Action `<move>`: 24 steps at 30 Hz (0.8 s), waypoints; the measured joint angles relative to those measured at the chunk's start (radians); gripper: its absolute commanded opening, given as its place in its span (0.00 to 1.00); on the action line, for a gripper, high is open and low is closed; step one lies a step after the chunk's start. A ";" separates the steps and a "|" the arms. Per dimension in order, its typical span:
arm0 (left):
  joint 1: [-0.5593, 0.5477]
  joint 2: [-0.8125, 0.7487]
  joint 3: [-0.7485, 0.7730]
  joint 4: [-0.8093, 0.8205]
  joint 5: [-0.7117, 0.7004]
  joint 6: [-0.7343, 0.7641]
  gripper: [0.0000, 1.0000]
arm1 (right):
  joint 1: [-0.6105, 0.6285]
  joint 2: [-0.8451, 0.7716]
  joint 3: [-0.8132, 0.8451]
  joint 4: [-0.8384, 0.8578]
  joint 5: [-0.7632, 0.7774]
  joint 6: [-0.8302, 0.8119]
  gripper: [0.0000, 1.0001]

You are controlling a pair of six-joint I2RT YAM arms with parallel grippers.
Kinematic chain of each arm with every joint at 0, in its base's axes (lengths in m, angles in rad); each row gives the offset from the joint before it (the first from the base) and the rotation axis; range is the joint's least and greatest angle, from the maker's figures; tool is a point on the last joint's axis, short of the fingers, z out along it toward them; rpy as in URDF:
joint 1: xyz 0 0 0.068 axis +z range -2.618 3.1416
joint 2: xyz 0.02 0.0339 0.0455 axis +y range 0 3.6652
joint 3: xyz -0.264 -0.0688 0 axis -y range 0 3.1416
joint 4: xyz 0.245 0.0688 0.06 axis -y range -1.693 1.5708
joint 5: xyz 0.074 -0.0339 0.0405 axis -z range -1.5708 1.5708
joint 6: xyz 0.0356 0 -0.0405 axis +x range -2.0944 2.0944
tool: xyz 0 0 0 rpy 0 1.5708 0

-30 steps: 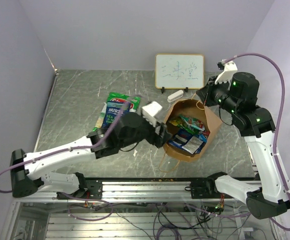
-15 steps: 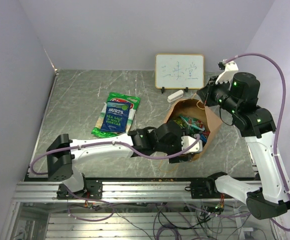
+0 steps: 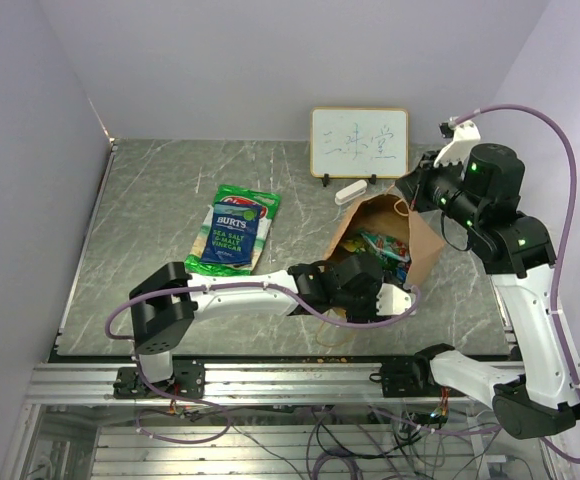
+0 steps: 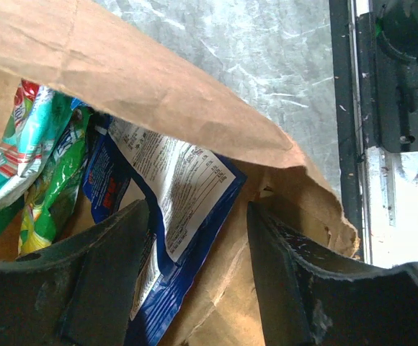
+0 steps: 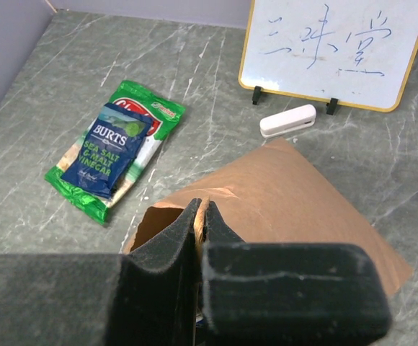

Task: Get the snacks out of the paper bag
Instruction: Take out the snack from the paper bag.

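The brown paper bag (image 3: 410, 243) lies on its side with its mouth toward the left arm. My right gripper (image 5: 203, 216) is shut on the bag's upper rim and holds the mouth up. My left gripper (image 4: 194, 238) is inside the bag, open. Its fingers (image 4: 101, 274) straddle the lower part of a blue packet with a white label (image 4: 173, 180), without clamping it. Teal and green packets (image 4: 36, 151) lie deeper in. Outside on the table, a dark blue Burts bag (image 3: 233, 232) rests on a green chip bag (image 3: 248, 198).
A small framed whiteboard (image 3: 359, 142) stands at the back with a white eraser (image 3: 350, 190) in front of it. The metal frame rail (image 3: 290, 380) runs along the near table edge, close to the bag mouth.
My left arm has pushed right and deeper into the bag mouth, and its jaws have narrowed somewhat around the blue packet. The right gripper has kept its hold on the rim.
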 measured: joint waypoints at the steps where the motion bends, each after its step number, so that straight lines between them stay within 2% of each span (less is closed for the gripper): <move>1: 0.000 0.000 0.000 0.003 -0.004 0.005 0.66 | 0.000 0.000 0.002 0.000 0.000 0.000 0.00; 3: 0.001 0.003 0.000 0.009 -0.012 0.014 0.64 | 0.000 0.000 0.003 0.000 0.000 0.000 0.00; 5: 0.003 0.011 0.000 0.019 -0.023 0.022 0.59 | 0.000 0.000 0.003 0.000 0.000 0.000 0.00; 9: 0.013 0.059 0.036 0.020 -0.042 0.031 0.39 | 0.000 0.000 0.003 0.001 0.000 0.000 0.00; 12: 0.017 0.092 0.078 0.004 -0.049 0.034 0.20 | 0.000 0.000 0.003 0.001 0.000 0.000 0.00; 13: 0.018 0.096 0.089 -0.002 -0.051 0.035 0.16 | 0.000 0.000 0.003 0.001 0.000 0.000 0.00; 19: 0.020 0.081 0.110 -0.013 -0.084 0.025 0.07 | 0.000 0.000 0.003 0.002 -0.002 0.000 0.00; 24: 0.020 0.018 0.116 -0.071 -0.112 -0.019 0.07 | 0.000 0.000 0.003 0.010 -0.002 -0.005 0.00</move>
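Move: The blue snack packet, its white back showing, lies down inside the open paper bag, its middle about 3 cm ahead of the left hand, 2 cm to the right and some 5 cm below. In the bag beside it, the green packet is roughly 8 cm ahead, 1 cm right and 5 cm below that hand; the teal packet is 10 cm ahead, 3 cm right, at similar depth. From the right hand, the blue packet is about 12 cm back, 2 cm right and 30 cm below. The left fingers close on the blue packet inside the bag, pinching its raised edge between their tips, after easing about 3 cm forward and dipping slightly down and right. They then rise some 4 cm with it, drifting back left as the hand turns about 5 degrees counter-clockwise. The right hand stays still and keeps its pinch on the bag's top. ##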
